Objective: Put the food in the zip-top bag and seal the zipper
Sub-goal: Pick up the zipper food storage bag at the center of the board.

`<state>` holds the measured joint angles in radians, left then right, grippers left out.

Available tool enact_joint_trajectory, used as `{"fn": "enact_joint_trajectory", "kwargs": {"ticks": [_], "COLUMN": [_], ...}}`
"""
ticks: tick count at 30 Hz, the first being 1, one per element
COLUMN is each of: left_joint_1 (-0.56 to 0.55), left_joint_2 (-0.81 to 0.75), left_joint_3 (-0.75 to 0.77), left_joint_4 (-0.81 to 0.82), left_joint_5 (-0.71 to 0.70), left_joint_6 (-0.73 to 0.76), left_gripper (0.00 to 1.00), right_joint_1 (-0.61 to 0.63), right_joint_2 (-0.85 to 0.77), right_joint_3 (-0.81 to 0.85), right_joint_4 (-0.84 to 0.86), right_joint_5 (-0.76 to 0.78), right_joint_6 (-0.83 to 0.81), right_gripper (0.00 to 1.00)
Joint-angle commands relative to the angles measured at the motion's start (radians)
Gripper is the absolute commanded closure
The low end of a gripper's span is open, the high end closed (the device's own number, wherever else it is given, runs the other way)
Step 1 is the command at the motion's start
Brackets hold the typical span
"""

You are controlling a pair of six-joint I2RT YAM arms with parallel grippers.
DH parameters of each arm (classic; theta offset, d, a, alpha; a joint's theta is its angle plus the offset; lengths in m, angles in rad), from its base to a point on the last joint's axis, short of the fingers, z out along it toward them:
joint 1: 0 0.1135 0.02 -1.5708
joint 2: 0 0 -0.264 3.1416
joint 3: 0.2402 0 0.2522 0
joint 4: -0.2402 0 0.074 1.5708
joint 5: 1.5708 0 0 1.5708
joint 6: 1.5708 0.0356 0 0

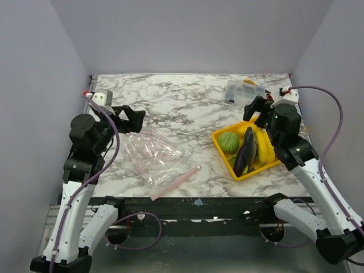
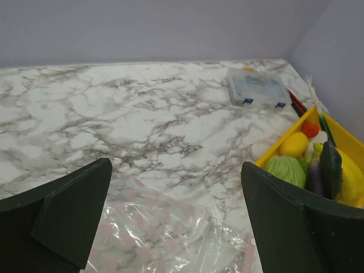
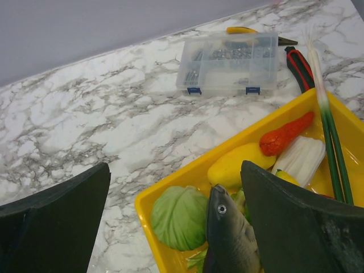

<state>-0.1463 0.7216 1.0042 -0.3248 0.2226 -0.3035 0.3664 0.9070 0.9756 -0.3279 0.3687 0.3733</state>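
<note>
The clear zip-top bag (image 1: 153,153) lies crumpled and flat on the marble at centre left. Its pink zipper (image 1: 175,182) runs along the near right edge. The food lies in a yellow tray (image 1: 219,149) on the right: a round green piece (image 1: 228,142), a dark long piece (image 1: 245,152) and yellow bananas (image 1: 263,147). My left gripper (image 1: 133,118) is open and empty, above the bag's far edge (image 2: 165,233). My right gripper (image 1: 256,108) is open and empty, over the tray's far corner. In the right wrist view the green piece (image 3: 179,216) sits between the jaws, and the dark piece (image 3: 230,239) shows a fish-like eye.
A rigid clear compartment box (image 1: 244,91) stands at the back right, with red-handled pliers (image 3: 298,62) beside it. The tray also holds a yellow fruit (image 3: 239,165), a red piece (image 3: 284,133), a white piece (image 3: 301,159) and a green onion (image 3: 327,125). Grey walls enclose three sides.
</note>
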Motion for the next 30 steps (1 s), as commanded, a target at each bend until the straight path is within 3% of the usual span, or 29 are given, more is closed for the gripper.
{"fn": "enact_joint_trajectory", "kwargs": {"ticks": [1,7,15,23,30], "left_joint_1": [-0.153,-0.319,-0.686,-0.997,-1.160], "left_joint_2": [0.073,0.139,0.286,0.621,0.811], "left_joint_3": [0.008,-0.032,-0.042,0.058,0.122], "left_joint_4": [-0.126,-0.205,-0.367,-0.623,-0.645], "left_joint_5": [-0.103,-0.182,-0.464,-0.704,-0.750], "left_joint_6": [0.006,0.033,0.036,-0.087,-0.129], "left_gripper": [0.01,0.07,0.07,0.04,0.07], "right_joint_1": [-0.001,-0.001,-0.002,-0.001,-0.002], "right_joint_2": [0.005,-0.001,0.007,-0.033,-0.078], "right_joint_3": [0.030,0.037,0.071,0.060,0.051], "right_joint_4": [-0.068,-0.116,-0.193,-0.172,-0.179], "right_joint_5": [0.022,0.007,0.034,0.028,0.043], "right_joint_6": [0.011,0.023,0.111,0.129,0.131], "right_gripper": [0.00,0.00,0.00,0.00,0.00]}}
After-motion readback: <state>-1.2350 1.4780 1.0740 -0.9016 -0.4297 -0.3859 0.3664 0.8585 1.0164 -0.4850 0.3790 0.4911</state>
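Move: From the left gripper, the bag's zipper strip lies near the board's front edge, about 12 cm back, 11 cm to the right and 34 cm below; the bag's clear body is almost straight under that gripper. A blue scrap at the edge is roughly 19 cm back and 18 cm right. The yellow basket sits 2 cm ahead and 35 cm right. From the right gripper, the zipper is some 17 cm back, 22 cm left and 27 cm below. Bring the left gripper down some 27 cm towards the zipper strip, sweeping right from the start and drawing back strongly once under way. Roll and tip the wrist as it sinks, so the fingers swing from level to steeply down over the strip; keep them wide open, still short of touching. Ease the right gripper back about 2 cm, open. ##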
